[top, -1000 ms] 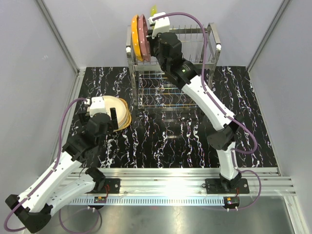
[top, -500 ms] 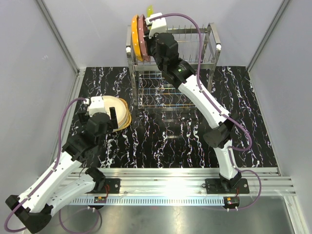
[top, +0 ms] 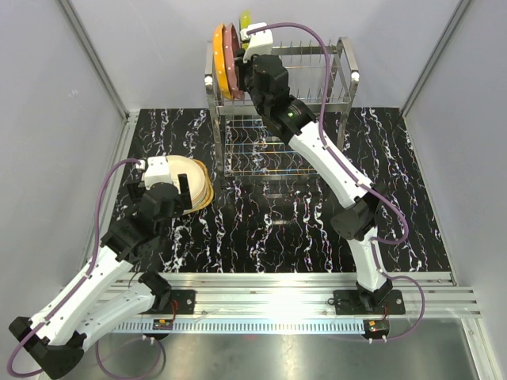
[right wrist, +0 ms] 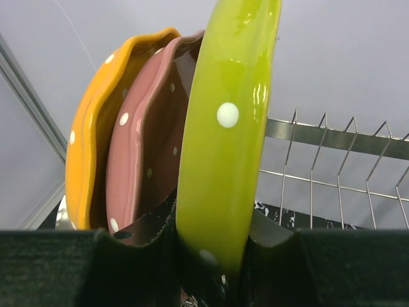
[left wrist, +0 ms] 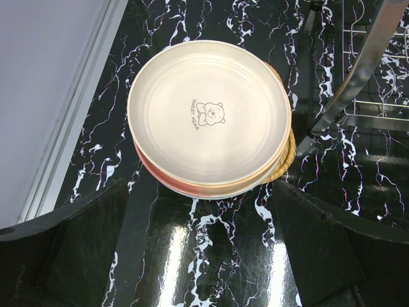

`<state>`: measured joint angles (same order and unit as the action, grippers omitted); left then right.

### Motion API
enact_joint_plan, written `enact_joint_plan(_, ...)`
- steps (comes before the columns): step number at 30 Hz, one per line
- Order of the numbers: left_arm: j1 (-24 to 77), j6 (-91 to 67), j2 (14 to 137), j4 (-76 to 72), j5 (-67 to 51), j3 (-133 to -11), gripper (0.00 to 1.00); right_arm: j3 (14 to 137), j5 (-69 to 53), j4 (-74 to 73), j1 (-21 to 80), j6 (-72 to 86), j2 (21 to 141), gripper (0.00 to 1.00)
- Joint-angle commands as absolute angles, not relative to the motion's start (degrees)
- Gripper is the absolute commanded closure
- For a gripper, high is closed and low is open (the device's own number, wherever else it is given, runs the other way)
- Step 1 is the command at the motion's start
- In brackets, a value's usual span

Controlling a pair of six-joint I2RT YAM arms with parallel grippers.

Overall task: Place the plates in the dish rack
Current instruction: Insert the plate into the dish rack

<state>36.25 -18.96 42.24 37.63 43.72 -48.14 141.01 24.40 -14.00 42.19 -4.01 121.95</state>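
Observation:
Atop the steel dish rack (top: 345,71), at its left end, an orange plate (top: 219,59) and a pink plate (top: 231,49) stand on edge. My right gripper (top: 252,41) is shut on a lime-green dotted plate (right wrist: 227,128), held upright just right of the pink plate (right wrist: 150,147) and the orange one (right wrist: 89,160). A stack of plates (top: 198,188) lies on the table at the left, a cream plate (left wrist: 208,118) with a bear print on top. My left gripper (left wrist: 204,246) hovers open at the stack's near edge, holding nothing.
The rack's upright prongs (right wrist: 332,137) to the right of the green plate stand free. A rack leg (left wrist: 358,70) slants close to the stack's right side. The enclosure wall and metal rail (left wrist: 70,121) run along the stack's left.
My right gripper has carried the green plate a little to the left, closer to the pink plate. The left arm has not moved.

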Motion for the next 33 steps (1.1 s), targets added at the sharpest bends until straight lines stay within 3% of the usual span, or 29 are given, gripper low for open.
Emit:
enact_joint_plan(1, 35.9, -18.6, 42.4, 35.0, 43.4, -48.0, 0.01, 142.3, 23.9, -5.8, 42.2, -2.3, 118.5, 1.00)
enact_joint_plan(10, 35.9, -18.5, 42.6, 34.9, 42.7, -47.9, 0.01, 137.6, 24.9, -5.8, 42.2, -2.1, 117.0, 0.88)
enact_joint_plan(14, 35.8, -18.4, 42.8, 34.8, 42.5, -48.0, 0.01, 135.5, 25.7, -5.8, 42.1, -2.3, 116.4, 0.74)
enact_joint_plan(16, 35.8, -18.4, 42.8, 34.8, 42.5, -48.0, 0.01, 134.8, 25.6, -5.3, 42.2, -2.5, 116.0, 0.63)
enact_joint_plan(20, 35.7, -18.4, 42.9, 34.8, 42.3, -48.0, 0.01, 134.7, 25.4, -5.7, 42.2, -2.5, 116.0, 0.59)
enact_joint_plan(26, 35.5, -18.4, 43.2, 34.8, 41.9, -48.0, 0.01, 134.7, 25.0, -6.2, 42.1, -2.7, 115.3, 0.46)
enact_joint_plan(33, 35.3, -18.3, 43.2, 34.7, 41.7, -48.0, 0.01, 133.0, 24.3, -5.5, 42.2, -2.5, 113.7, 0.42)
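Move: The right hand holds the green plate by its near rim, on edge; the upper-tier slot it is bound for lies about 7 cm ahead, straight in line, its wires some 8 cm below. The pink plate stands about 7 cm ahead and 4 cm left, the orange plate equally far ahead and 8 cm left, both about level in height. From the left hand, that slot is roughly 33 cm ahead, 22 cm right and 14 cm higher. The right hand lowers the green plate about 2.5 cm, opens to release it, then rises some 3 cm. ##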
